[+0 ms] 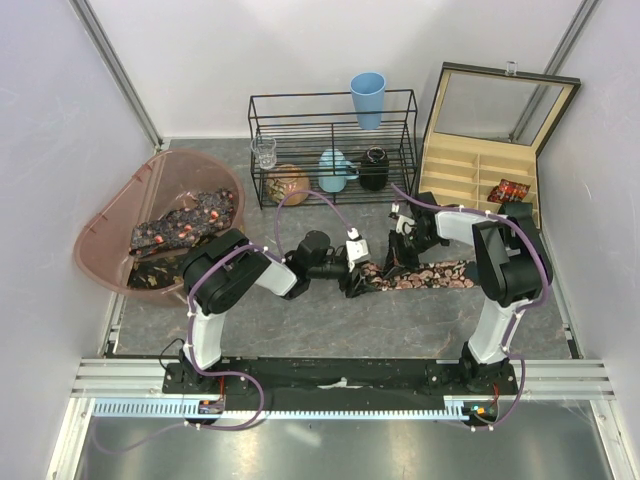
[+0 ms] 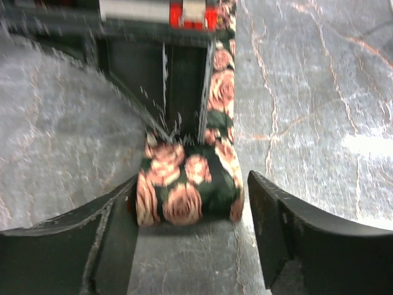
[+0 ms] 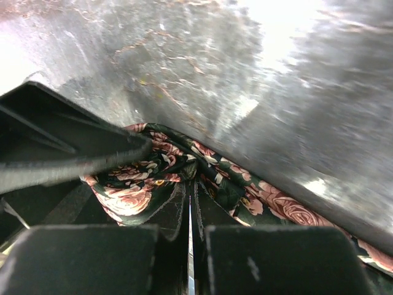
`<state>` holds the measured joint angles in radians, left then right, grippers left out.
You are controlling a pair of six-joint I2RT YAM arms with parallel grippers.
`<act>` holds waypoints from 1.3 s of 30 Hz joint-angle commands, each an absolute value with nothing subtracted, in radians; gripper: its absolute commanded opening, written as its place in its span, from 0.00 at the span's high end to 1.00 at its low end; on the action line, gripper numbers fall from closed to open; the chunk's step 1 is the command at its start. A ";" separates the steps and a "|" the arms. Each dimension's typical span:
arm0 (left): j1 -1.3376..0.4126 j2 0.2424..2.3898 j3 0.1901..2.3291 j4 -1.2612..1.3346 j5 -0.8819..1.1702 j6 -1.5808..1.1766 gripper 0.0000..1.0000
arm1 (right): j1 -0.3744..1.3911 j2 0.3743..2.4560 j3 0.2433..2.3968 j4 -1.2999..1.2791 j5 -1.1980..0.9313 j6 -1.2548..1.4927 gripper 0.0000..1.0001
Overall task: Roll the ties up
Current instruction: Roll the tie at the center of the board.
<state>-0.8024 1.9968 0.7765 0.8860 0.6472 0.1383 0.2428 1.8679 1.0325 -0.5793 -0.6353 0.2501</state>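
Note:
One of the ties, dark with pink roses, lies flat across the table's middle. Its left end is wound into a small coil. My left gripper stands open astride that coil; the left finger touches the coil's side, and the right finger stays a little clear. The tie's strip runs away from the coil. My right gripper is shut, its tips pinching puckered tie fabric just right of the coil. From above, both grippers meet over the tie's left part.
A pink-brown tub at the left holds more ties. A black wire rack at the back carries a blue cup, a glass and jars. An open wooden divider box at the right holds a small rolled tie.

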 commanded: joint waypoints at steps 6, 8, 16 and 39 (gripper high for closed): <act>-0.805 1.982 0.776 0.928 0.647 0.172 0.45 | 0.287 1.974 0.994 -0.482 -0.462 0.256 1.00; -0.805 1.973 0.776 0.896 0.637 0.189 0.50 | 0.288 1.976 0.993 -0.474 -0.460 0.258 1.00; -0.775 1.933 0.698 0.910 0.640 0.198 0.27 | 0.287 1.973 0.980 -0.463 -0.449 0.258 1.00; -0.792 1.936 0.790 0.777 0.632 0.247 0.55 | 0.296 1.988 0.991 -0.442 -0.471 0.267 1.00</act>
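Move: The tie's roll sits at my left fingertips, about 2 cm to the right and 1 cm below the hand point, with a finger on each side. The flat rest of the tie runs rightward, its middle some 15 cm to the right of that hand and 2 cm ahead; the black mug is roughly 25 cm ahead and 4 cm right. From my shut right fingers the roll lies about 4 cm left and 1 cm back. I nip the roll between my left fingers, open them again while that hand eases about 2.5 cm left and 1.5 cm down, then close them on the roll's two ends as it creeps back right a little. My right fingers, shut and still against the tie at the roll's right side, slide some 2.5 cm left with it. ##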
